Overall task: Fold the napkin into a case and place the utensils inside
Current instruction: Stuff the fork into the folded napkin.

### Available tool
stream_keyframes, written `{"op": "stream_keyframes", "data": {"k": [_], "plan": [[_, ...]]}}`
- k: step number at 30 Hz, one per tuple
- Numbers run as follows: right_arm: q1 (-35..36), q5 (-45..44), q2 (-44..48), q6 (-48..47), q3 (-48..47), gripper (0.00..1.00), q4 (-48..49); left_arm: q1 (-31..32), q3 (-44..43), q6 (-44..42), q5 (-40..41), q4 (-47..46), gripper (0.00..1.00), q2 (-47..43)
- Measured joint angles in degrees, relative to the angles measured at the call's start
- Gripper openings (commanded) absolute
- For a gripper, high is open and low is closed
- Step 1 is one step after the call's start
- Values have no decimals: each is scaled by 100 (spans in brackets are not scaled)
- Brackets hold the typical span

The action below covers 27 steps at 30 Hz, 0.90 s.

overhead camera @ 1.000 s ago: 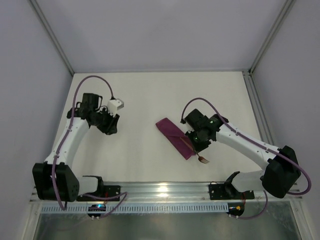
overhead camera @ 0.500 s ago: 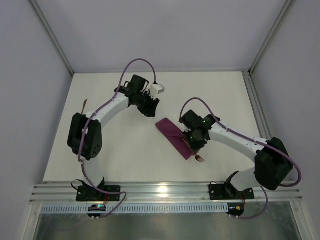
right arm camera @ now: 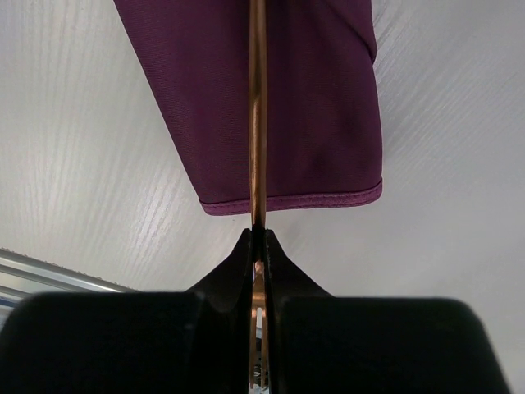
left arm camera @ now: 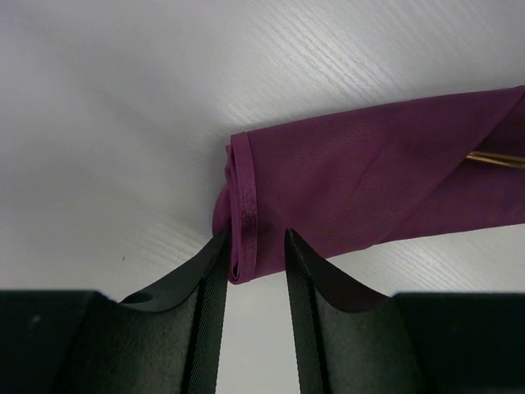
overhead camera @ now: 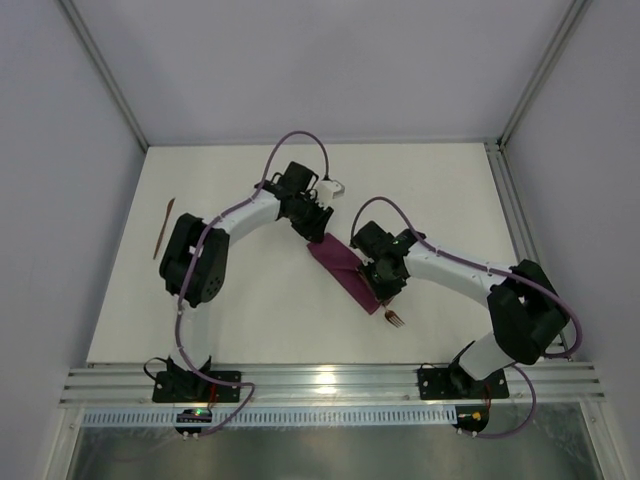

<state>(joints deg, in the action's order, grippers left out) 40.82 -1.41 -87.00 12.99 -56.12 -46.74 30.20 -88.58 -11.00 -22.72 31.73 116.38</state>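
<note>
The napkin (overhead camera: 346, 269), plum-purple, lies as a narrow folded case slanting from upper left to lower right. My left gripper (overhead camera: 318, 237) is at its upper-left end. In the left wrist view the left gripper (left arm camera: 253, 258) is open, its fingertips (left arm camera: 215, 275) straddling the rolled hem of the case (left arm camera: 369, 185). My right gripper (overhead camera: 385, 290) is shut on the brown fork (right arm camera: 257, 107), whose handle runs along the case (right arm camera: 320, 98); the tines (overhead camera: 396, 320) stick out past the lower end. The slim knife-like stick (overhead camera: 162, 228) lies alone at the far left.
An aluminium rail (overhead camera: 320, 380) runs along the near edge by the arm bases. Frame posts (overhead camera: 512, 200) and white walls close in the white table (overhead camera: 250, 320) on three sides.
My left arm swung right from the table's left side to the case's upper end. The right gripper lowered the fork over the case. The stick at the far left came into view.
</note>
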Motion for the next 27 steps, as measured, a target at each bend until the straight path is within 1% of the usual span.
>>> {"op": "stream_keyframes", "data": {"k": [6,14,15,17,19,22,27], "plan": [[107,-50,-74,-245,0,4,44,44,0,-48,317,-22,29,50],[199,-284,-245,-702,-116,4,37,55,0,-168,546,-33,27,378],[203,-315,-308,-756,-164,4,39,55,0,-168,562,-35,23,415],[210,-367,-426,-892,-264,4,44,55,0,-166,564,-50,19,437],[210,-407,-538,-1014,-358,4,50,61,0,-184,586,-92,16,437],[210,-490,-758,-1252,-518,4,52,76,0,-278,632,-140,9,437],[210,-568,-1003,-1574,-748,4,42,114,0,-448,728,-177,4,437]]}}
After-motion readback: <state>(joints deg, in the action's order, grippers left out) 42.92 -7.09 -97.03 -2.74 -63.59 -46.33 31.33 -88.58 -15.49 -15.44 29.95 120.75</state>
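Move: The napkin's far end lies about 1 cm ahead, 1 cm left of and 4 cm below the open left gripper; the pocket mouth is some 7 cm back and 9 cm right of that gripper. For the right gripper, holding the fork by its neck, the mouth is about 8 cm ahead, 6 cm left and 3 cm down, the napkin's near hem right below, and the tines 4 cm back, 3 cm right. Sink the left gripper about 4 cm onto the napkin's far end, then close its fingers to pinch the layered end. Meanwhile keep the right grip on the fork, turn it some 15 degrees counter-clockwise towards the napkin's long line, and from midway on slide it forward about 3.5 cm, dipping slightly, so the handle goes under the flap. ##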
